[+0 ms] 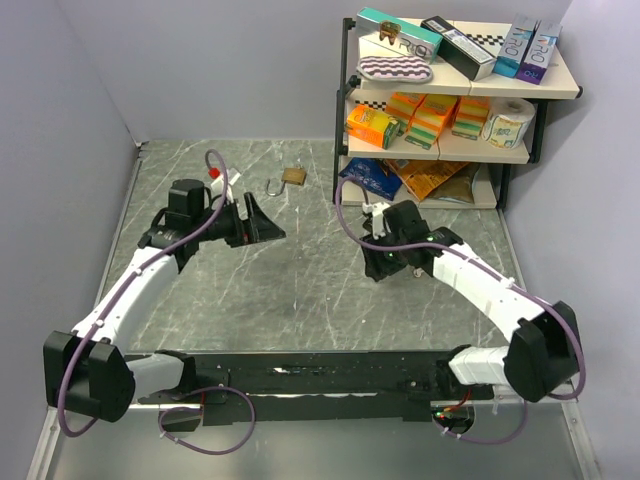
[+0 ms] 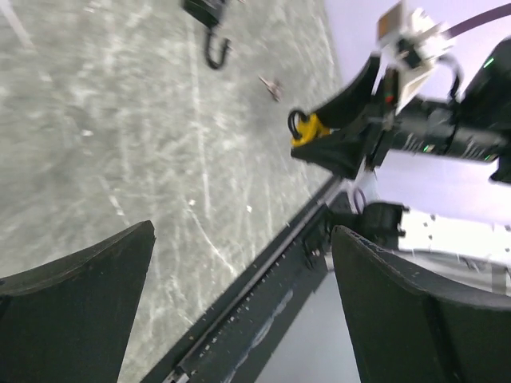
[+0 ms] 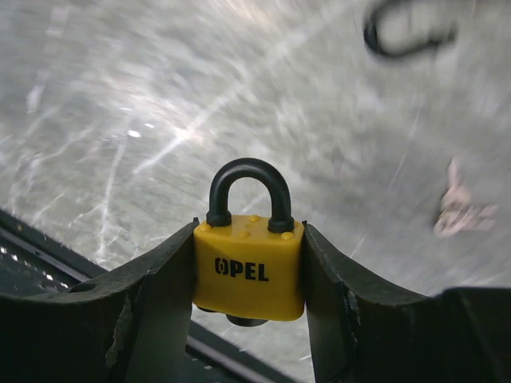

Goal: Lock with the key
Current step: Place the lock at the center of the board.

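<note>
My right gripper (image 3: 249,226) is shut on a yellow padlock (image 3: 249,271) marked OPEL and holds it by its sides above the table. Both legs of its black shackle sit in the body. The left wrist view also shows the padlock (image 2: 307,128) in the right gripper (image 2: 319,132). A small pale key (image 3: 459,209), blurred, lies on the table beyond it, and the left wrist view shows the key (image 2: 271,86) too. My left gripper (image 2: 243,231) is open wide and empty, left of the right gripper (image 1: 378,262) and facing it.
A second, brass padlock (image 1: 293,176) with an open shackle lies on the far part of the marble table (image 1: 300,290). A shelf (image 1: 450,90) stocked with boxes and packets stands at the back right. Grey walls close off the left and back.
</note>
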You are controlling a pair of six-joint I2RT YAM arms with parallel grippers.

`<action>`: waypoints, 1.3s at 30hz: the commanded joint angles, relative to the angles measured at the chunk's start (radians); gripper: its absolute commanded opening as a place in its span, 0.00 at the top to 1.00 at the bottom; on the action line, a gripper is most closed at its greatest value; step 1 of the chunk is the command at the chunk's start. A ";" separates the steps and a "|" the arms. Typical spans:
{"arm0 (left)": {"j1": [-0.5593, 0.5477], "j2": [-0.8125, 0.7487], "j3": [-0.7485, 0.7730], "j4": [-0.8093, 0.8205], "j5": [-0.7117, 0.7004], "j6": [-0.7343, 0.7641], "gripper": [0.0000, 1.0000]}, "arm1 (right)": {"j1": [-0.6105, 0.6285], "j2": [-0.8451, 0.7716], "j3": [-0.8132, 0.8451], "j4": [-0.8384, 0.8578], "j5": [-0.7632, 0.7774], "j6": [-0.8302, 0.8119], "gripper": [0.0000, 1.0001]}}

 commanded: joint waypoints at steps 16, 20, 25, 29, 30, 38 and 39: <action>0.084 -0.039 -0.021 0.018 -0.027 0.006 0.04 | -0.083 0.317 0.006 0.146 0.166 0.333 1.00; 0.091 -0.040 -0.030 0.022 -0.021 0.003 0.04 | -0.099 0.357 -0.002 0.171 0.192 0.357 0.99; 0.098 -0.049 -0.030 0.021 -0.020 0.009 0.04 | -0.113 0.422 0.031 0.140 0.221 0.388 0.84; 0.101 -0.049 -0.034 0.024 -0.018 0.008 0.04 | -0.119 0.433 0.026 0.138 0.209 0.399 0.65; 0.103 -0.048 -0.034 0.022 -0.018 0.008 0.04 | -0.120 0.433 0.026 0.138 0.206 0.400 0.53; 0.103 -0.051 -0.034 0.030 -0.010 0.005 0.04 | -0.131 0.419 0.057 0.126 0.181 0.400 0.09; 0.103 -0.051 -0.034 0.029 -0.009 0.006 0.04 | -0.131 0.420 0.063 0.119 0.183 0.396 0.08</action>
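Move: The right hand, still gripping the yellow lock, has its set-down spot on the board some 11 cm below, about 3 cm ahead and 4 cm to the right. The black lock lies roughly 14 cm ahead of this hand and 3 cm to its right, and the keys about 4 cm ahead and 12 cm to its right, both some 12 cm lower. From the empty left hand, the yellow lock is about 22 cm right, 2 cm back and 10 cm lower. Down some 11 cm goes the right hand, easing a little forward and right towards the board left of the keys, while its wrist tips steeper and turns about 30 degrees clockwise. With the yellow lock brought to the board, its fingers open wide and let go, staying around the lock. The left hand, open and empty, draws a few centimetres away to the left and slightly forward. ##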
